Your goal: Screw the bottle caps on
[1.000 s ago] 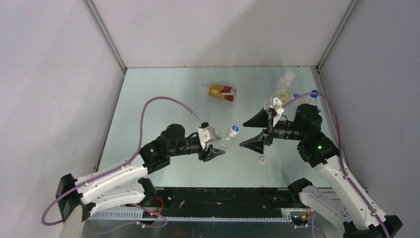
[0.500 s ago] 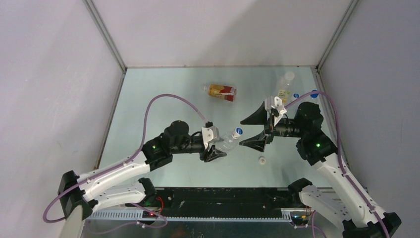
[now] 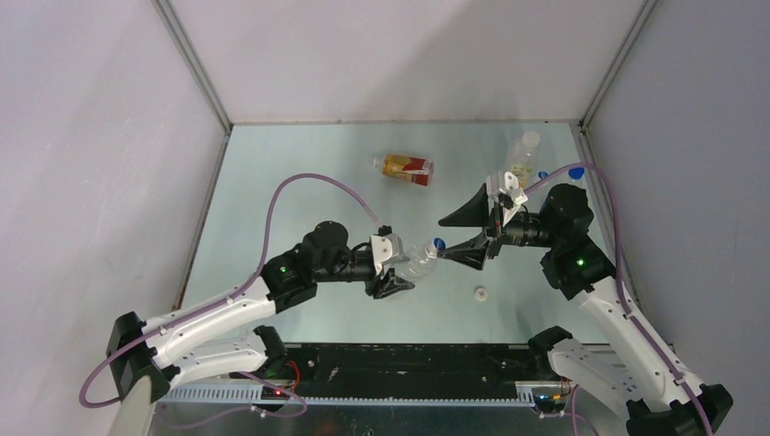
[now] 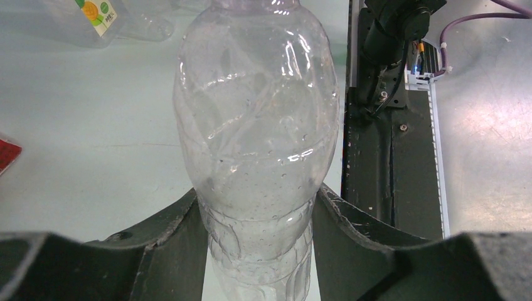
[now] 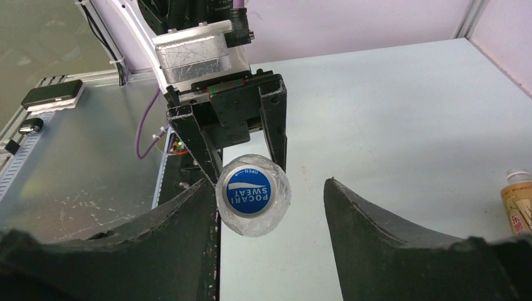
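Note:
My left gripper (image 3: 396, 269) is shut on a clear bottle (image 3: 417, 262), gripping its lower body (image 4: 257, 125) between both fingers (image 4: 182, 232). The bottle points right and carries a blue cap (image 3: 438, 243). My right gripper (image 3: 444, 238) is open around that cap. In the right wrist view the cap (image 5: 251, 191) faces the camera, close to the left finger (image 5: 188, 219) and well clear of the right one. A white cap (image 3: 479, 292) lies loose on the table below the right gripper. An amber bottle with a red-orange label (image 3: 406, 167) lies on its side at the back.
A clear yellow-labelled bottle (image 3: 520, 163) stands at the back right, with small blue round things (image 3: 576, 170) beside it, partly hidden by the right arm. The black base rail (image 3: 409, 363) runs along the near edge. Grey walls close in the table's sides.
My right gripper has moved left until its fingers flank the blue cap, and its jaws have narrowed. My left arm carried the bottle slightly right, towards it.

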`<state>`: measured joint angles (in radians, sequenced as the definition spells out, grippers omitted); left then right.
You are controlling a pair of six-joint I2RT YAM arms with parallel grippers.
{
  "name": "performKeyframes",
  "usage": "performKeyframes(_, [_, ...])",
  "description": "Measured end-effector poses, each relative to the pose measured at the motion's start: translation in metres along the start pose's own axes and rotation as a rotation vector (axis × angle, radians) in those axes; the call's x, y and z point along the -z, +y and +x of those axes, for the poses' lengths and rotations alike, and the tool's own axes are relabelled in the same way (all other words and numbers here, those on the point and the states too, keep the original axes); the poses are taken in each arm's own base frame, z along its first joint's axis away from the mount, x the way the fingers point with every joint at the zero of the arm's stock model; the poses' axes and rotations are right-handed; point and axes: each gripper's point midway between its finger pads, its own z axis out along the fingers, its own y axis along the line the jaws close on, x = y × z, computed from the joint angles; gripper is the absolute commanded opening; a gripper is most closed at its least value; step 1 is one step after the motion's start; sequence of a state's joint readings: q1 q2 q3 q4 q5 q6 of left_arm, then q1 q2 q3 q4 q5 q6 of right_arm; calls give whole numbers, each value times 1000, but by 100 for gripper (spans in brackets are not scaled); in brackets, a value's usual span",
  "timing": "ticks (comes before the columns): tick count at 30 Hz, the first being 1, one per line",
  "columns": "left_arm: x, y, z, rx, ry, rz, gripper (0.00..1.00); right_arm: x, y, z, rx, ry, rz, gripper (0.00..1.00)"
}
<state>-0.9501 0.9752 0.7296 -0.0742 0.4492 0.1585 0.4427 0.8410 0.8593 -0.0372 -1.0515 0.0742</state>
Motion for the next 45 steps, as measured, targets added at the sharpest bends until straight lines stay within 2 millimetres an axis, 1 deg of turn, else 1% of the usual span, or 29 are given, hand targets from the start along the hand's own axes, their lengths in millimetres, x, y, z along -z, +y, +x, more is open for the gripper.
performKeyframes(6, [0, 0, 0, 0, 1, 0, 19, -1, 1, -1, -9, -5, -14, 55])
performKeyframes(10, [0, 0, 1, 0, 4, 1, 19, -2, 2, -1, -14, -4, -25, 51])
performKeyframes(16, [0, 2, -8, -11, -7, -2, 19, -3, 3, 0, -25, 0, -38, 49])
performKeyframes(18, [0, 2, -10, -13, -11, -2, 19, -3, 3, 1, -25, 1, -43, 44])
performKeyframes(19, [0, 2, -11, -14, -13, -2, 19, -3, 4, 1, -25, 0, -44, 39])
performKeyframes(20, [0, 2, -11, -14, -13, -2, 19, -3, 4, 0, -26, 0, -47, 37])
performKeyframes(21, [-1, 2, -10, -13, -11, -2, 19, -3, 4, 0, -25, 0, -48, 31])
performKeyframes(22, [-1, 3, -10, -13, -10, -2, 19, -3, 5, 0, -30, 0, -51, 27])
performKeyframes(23, [-1, 3, -10, -12, -9, -3, 19, -3, 5, 0, -34, 0, -51, 21])
performKeyframes(25, [-1, 3, -10, -11, -9, -4, 19, -3, 5, 0, -41, 1, -50, 13])
performKeyframes(27, [-1, 4, -9, -11, -8, -6, 18, -3, 5, 1, -43, 1, -47, 9])
performKeyframes(34, [-1, 14, -7, -16, 11, -86, 19, -9, -2, 3, -65, 14, 20, 6])
performKeyframes(42, [3, 39, -3, -89, 61, -311, 19, -19, -15, 8, -125, 40, 233, 8])
performKeyframes(43, [4, 41, -2, -101, 69, -339, 19, -20, -16, 10, -147, 44, 265, 8])
performKeyframes(44, [5, 44, -1, -120, 77, -378, 19, -22, -17, 11, -178, 45, 295, 12])
performKeyframes(45, [9, 51, 0, -138, 86, -435, 19, -22, -18, 12, -203, 44, 319, 14])
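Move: The blue cap, already sitting on the bottle's mouth, is almost between the open right fingers: about 1 cm back of that hand, 1 cm left and 1 cm low. The bottle runs down behind the cap, its middle some 9 cm left of the right hand, 1 cm back and 8 cm below. The white cap on the table is roughly 8 cm right, 2 cm back and 28 cm below. From the left hand, the blue cap lies about 10 cm right, 2 cm ahead and 9 cm up. The blue cap gets pinched as the right fingers close around it, the hand easing back slightly, while the left hand lifts the still-gripped bottle about 1 cm. Then both twist against each other: the left swings forward about 5 cm and a little left, turning counter-clockwise, while the right turns the cap clockwise some 20 degrees, drifting left, forward and slightly down. ##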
